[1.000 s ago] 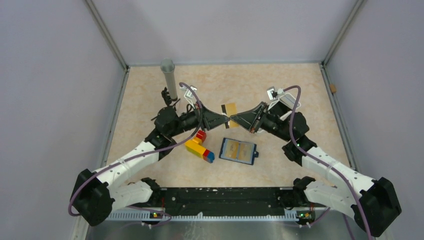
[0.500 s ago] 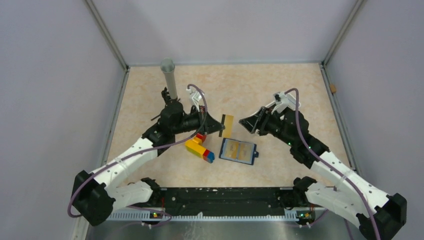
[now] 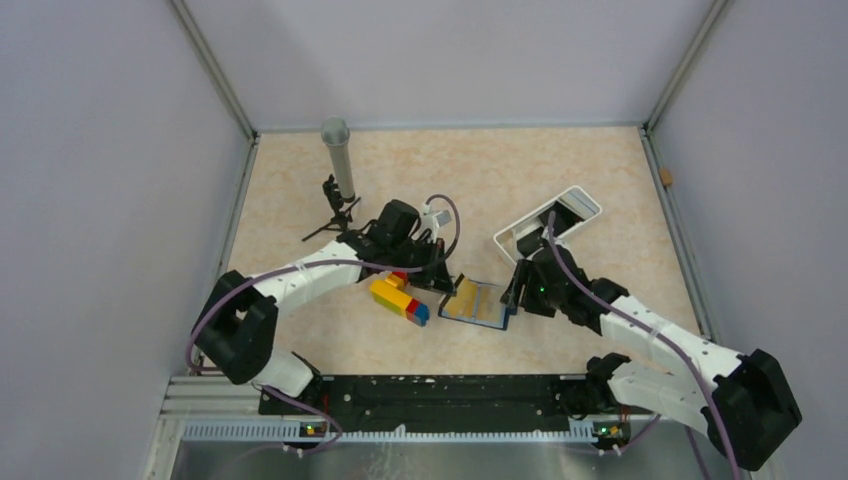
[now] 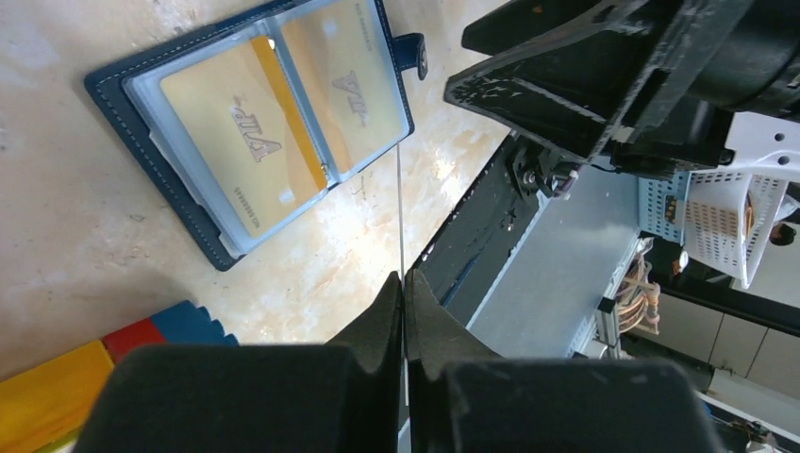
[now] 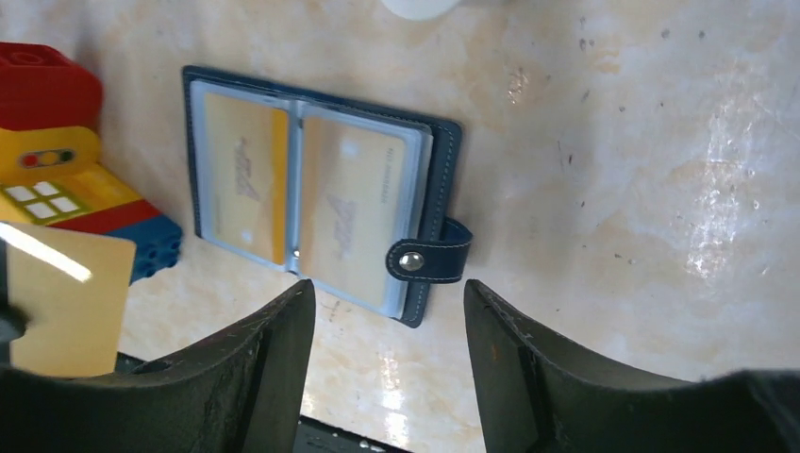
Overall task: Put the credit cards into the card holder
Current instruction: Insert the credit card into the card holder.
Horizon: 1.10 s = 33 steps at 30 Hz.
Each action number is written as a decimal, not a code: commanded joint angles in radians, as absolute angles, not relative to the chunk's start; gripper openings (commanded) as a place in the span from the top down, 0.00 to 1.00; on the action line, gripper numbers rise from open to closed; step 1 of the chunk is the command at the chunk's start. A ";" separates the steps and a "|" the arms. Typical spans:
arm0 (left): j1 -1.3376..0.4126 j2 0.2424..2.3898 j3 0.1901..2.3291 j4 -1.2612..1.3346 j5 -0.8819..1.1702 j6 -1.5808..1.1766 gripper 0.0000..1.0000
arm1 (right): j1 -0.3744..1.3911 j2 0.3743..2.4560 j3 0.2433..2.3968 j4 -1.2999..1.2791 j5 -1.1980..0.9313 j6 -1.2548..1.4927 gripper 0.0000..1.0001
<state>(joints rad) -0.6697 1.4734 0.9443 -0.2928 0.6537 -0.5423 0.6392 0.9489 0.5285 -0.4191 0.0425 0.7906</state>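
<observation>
The navy card holder [image 3: 489, 310] lies open on the table, with two yellow-gold credit cards [image 4: 247, 132] showing in its clear sleeves. My left gripper [image 3: 443, 280] is shut on another yellow-gold credit card [image 5: 66, 302]. It holds this card on edge just above the holder's left side. In the left wrist view the held card [image 4: 400, 208] is only a thin line running out from the left gripper [image 4: 404, 278]. My right gripper [image 5: 387, 302] stands open and empty just off the holder's snap strap [image 5: 425, 260], at the holder's right edge.
Coloured toy bricks [image 3: 400, 295] lie right beside the holder's left edge, under the left arm. A white oblong tray [image 3: 548, 222] sits behind the right gripper. A grey upright cylinder [image 3: 338, 155] and a small black stand [image 3: 335, 205] are at the back left.
The right gripper opened and let go of the gold card, and the left gripper closed on it. The left gripper carried it down to the holder. The right arm dropped to the holder's right side.
</observation>
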 commanded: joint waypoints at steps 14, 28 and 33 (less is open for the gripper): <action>-0.760 1.632 0.850 0.088 0.570 -0.767 1.00 | 0.650 1.113 0.466 -0.259 0.027 0.879 0.53; -0.761 1.647 0.739 0.230 0.451 -0.882 1.00 | 0.650 1.148 0.465 -0.302 0.138 0.874 0.95; -0.760 1.645 0.726 0.240 0.440 -0.897 1.00 | 0.650 1.162 0.467 -0.303 0.144 0.872 1.00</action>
<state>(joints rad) -0.7624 1.6672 0.7414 0.1810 0.4728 -0.8722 0.6395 1.1481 0.4648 -0.3035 0.1101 0.8688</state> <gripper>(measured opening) 0.001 0.081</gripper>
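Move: The open card holder's middle lies some 6 cm to the right of my left hand, 3 cm ahead and about 12 cm below the card I hold. The toy blocks are roughly 11 cm left and 4 cm ahead of that hand, also on the table. From my right hand, the clasp strap is about 1 cm right, level fore and aft, and 6 cm down; the holder's middle is 8 cm left and 1 cm ahead, and the white tray 20 cm ahead and 9 cm right. I bring my left hand down about 8 cm and some 3 cm to the right, turning it a little counter-clockwise, still gripping the card and bringing its leading edge down to the holder's right-hand page. Meanwhile my right hand sinks about 5.5 cm from above the clasp strap, and its half-open fingers close to pinch the strap. ##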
